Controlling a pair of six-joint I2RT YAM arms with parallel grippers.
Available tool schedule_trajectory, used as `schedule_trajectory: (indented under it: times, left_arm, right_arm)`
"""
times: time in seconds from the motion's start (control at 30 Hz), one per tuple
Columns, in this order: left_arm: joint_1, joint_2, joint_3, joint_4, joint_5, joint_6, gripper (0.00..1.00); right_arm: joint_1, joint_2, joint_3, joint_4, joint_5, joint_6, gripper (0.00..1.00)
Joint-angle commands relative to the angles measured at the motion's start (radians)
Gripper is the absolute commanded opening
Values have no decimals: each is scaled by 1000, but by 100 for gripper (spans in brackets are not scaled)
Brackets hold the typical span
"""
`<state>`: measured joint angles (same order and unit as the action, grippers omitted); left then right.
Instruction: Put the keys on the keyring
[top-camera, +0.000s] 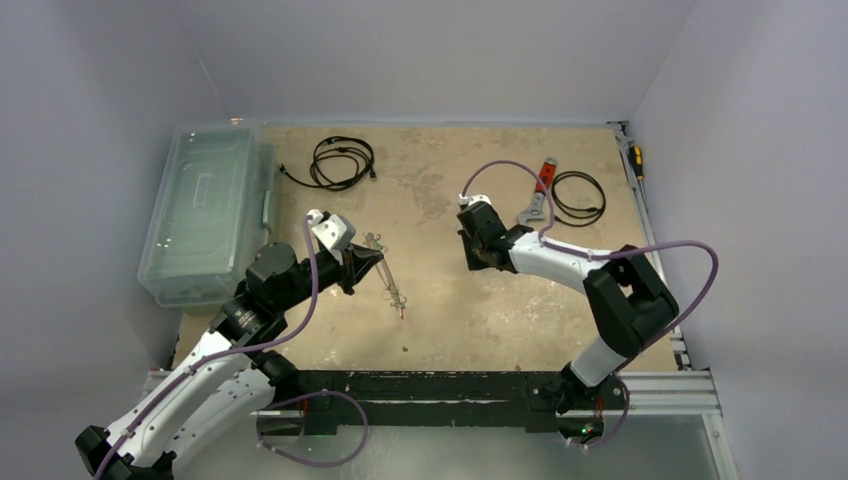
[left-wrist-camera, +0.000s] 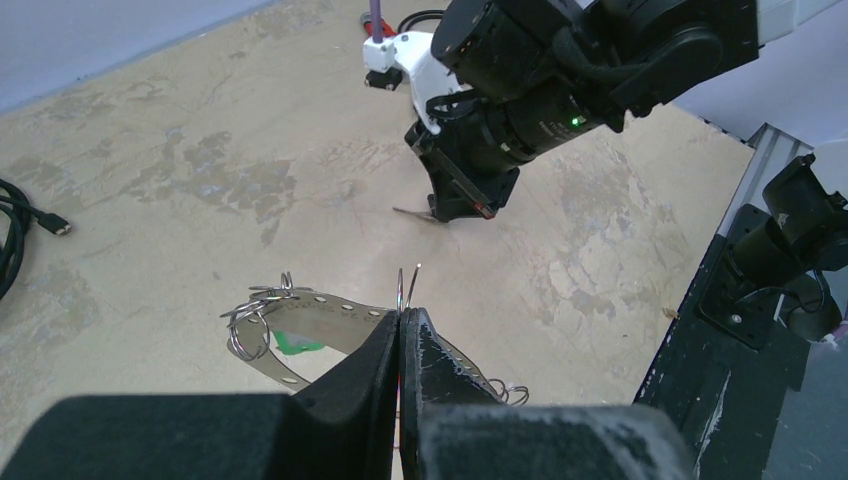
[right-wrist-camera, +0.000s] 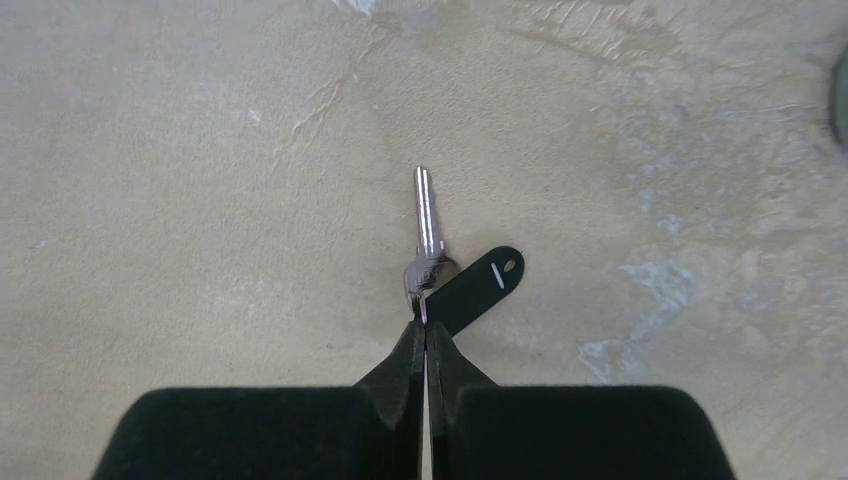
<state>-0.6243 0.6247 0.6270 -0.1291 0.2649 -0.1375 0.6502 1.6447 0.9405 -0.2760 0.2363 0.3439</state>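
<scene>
In the left wrist view my left gripper (left-wrist-camera: 404, 312) is shut on the keyring (left-wrist-camera: 407, 285), whose thin wire edge sticks up just past the fingertips. Part of it is a perforated grey metal band (left-wrist-camera: 320, 322) carrying small wire rings and a green tag (left-wrist-camera: 297, 343). My right gripper (right-wrist-camera: 424, 322) is shut on the thin ring of a silver key (right-wrist-camera: 427, 215) with a black tag (right-wrist-camera: 482, 286), its blade pointing away low over the table. From above, the left gripper (top-camera: 372, 262) and right gripper (top-camera: 478, 262) face each other a short way apart.
A clear plastic box (top-camera: 205, 215) stands at the left edge. One black coiled cable (top-camera: 343, 162) lies at the back, another (top-camera: 578, 195) beside a red-handled wrench (top-camera: 540, 190). A screwdriver (top-camera: 633, 160) rests on the right rail.
</scene>
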Motion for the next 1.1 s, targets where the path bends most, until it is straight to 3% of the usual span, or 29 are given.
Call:
schedule_trajectory:
  times: [0.0, 0.27, 0.57, 0.9, 1.07]
  left_arm:
    - [-2, -5, 54, 52, 14, -1, 0]
    - [-1, 2, 53, 56, 25, -2, 0]
    - [-2, 5, 47, 73, 55, -10, 0]
    - [-6, 9, 37, 97, 87, -25, 0]
    - [-10, 9, 37, 98, 92, -27, 0]
  right_arm:
    - [6, -133, 35, -21, 80, -20, 0]
    - [9, -334, 34, 19, 63, -99, 0]
    - [23, -574, -30, 123, -86, -212, 0]
    - [38, -655, -74, 217, -481, -313, 0]
    - [62, -654, -74, 216, -570, -338, 0]
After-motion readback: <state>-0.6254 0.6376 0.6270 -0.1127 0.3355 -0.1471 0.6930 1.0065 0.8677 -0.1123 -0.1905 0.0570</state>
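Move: Behind, to the left of and well above the right hand, which has the key and black fob pinched just over the table, hangs the keyring: about 14 cm back, 14 cm left and 18 cm up. The wrench lies some 11 cm ahead and 19 cm to the right of the right hand, the left cable coil roughly 18 cm ahead and 27 cm left. From the left hand, which holds the keyring, its middle is about 3 cm back, 2 cm right and 4 cm down. Lifting fast, the right hand carries the pinched key and fob some 22 cm almost straight up off the table, then levels out and swings about 5 cm left and 6 cm back towards the keyring. Its steeply down-pointing fingers tip up by some 30 degrees and turn counter-clockwise about as much, staying shut, while the left hand keeps its pinch on the keyring nearly in place. ##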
